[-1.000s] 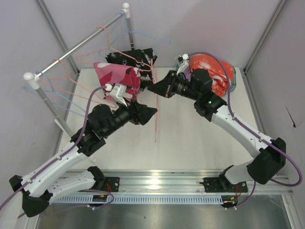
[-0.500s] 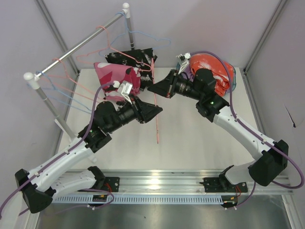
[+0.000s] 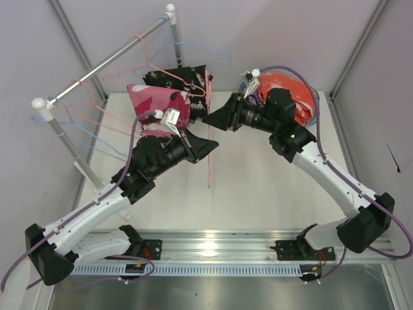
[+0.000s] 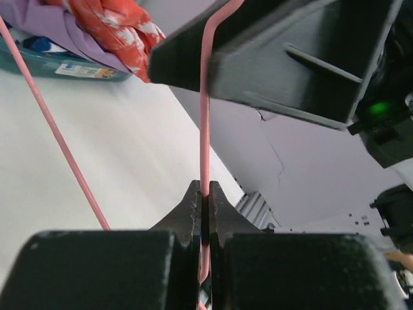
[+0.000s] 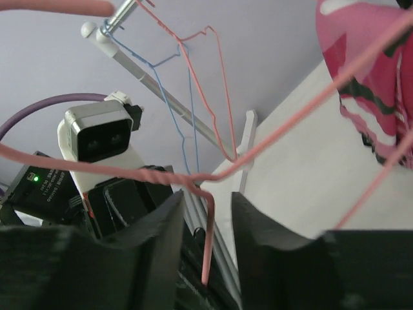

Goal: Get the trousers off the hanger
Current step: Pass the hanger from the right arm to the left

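Observation:
A bare pink wire hanger (image 3: 209, 169) hangs upright over the table's middle. My left gripper (image 3: 213, 144) is shut on its wire (image 4: 204, 148), which runs up from between the pads. My right gripper (image 3: 206, 119) is just above it, jaws open, and the hanger's twisted neck (image 5: 208, 226) passes loosely between them. Pink-magenta patterned trousers (image 3: 159, 103) and black speckled trousers (image 3: 177, 77) hang from hangers at the back left. Orange trousers (image 3: 292, 97) lie heaped on lavender ones (image 4: 39, 22) at the back right.
A metal rail (image 3: 103, 64) on two white posts runs diagonally at the back left, carrying several empty blue and pink wire hangers (image 3: 87, 123). A teal bin (image 4: 71, 68) holds the heaped trousers. Grey walls close in the table on three sides.
My left gripper has moved right and closed on the pink hanger's wire. My right gripper has opened its jaws around the hanger's neck.

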{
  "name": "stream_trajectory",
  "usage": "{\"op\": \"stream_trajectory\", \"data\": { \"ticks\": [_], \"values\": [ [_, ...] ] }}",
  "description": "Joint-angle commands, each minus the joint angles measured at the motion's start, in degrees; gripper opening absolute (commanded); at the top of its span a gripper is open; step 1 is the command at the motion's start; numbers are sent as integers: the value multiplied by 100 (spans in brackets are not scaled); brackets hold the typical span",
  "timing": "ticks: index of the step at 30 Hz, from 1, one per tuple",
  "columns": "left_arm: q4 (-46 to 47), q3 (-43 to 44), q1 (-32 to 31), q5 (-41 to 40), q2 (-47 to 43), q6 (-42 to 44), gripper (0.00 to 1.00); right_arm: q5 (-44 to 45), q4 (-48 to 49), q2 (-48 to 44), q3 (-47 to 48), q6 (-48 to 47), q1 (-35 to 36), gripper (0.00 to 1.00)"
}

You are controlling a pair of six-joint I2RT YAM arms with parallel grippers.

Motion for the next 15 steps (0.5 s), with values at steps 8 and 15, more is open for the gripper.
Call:
{"op": "stream_trajectory", "data": {
  "ticks": [8,15],
  "values": [
    [192,-166,70,-1527,-278,-695,0,-129,-2752,-1066,701,-1146,-1039,71],
    [588,-18,70,-2265,-200,-1012,0,724,-3677,-1673,614,-1580,-1750,72]
  ]
}}
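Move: From the left hand, which already grips the pink hanger's shoulder wire, the middle of the rack's rail lies about 19 cm ahead, 27 to the left and some 15 above. The pink trousers hang roughly 15 cm ahead and 17 left, the black trousers 20 ahead and 10 left, both about 12 lower. The right hand, its fingers already parting, has the hanger wire between them; the basket lies some 22 cm ahead, 24 right and 37 below it. To the right the right hand pulls away some 13 cm, bulging a little forward before easing back and finally rising slightly; its fingers open wider, coming clear of the hanger wire, as the wrist swings clockwise nearly 20 degrees. Forward and left, towards the rail, the left hand carries the hanger about 5 cm, fingers still pinched shut on the wire, turning counter-clockwise some 17 degrees. ##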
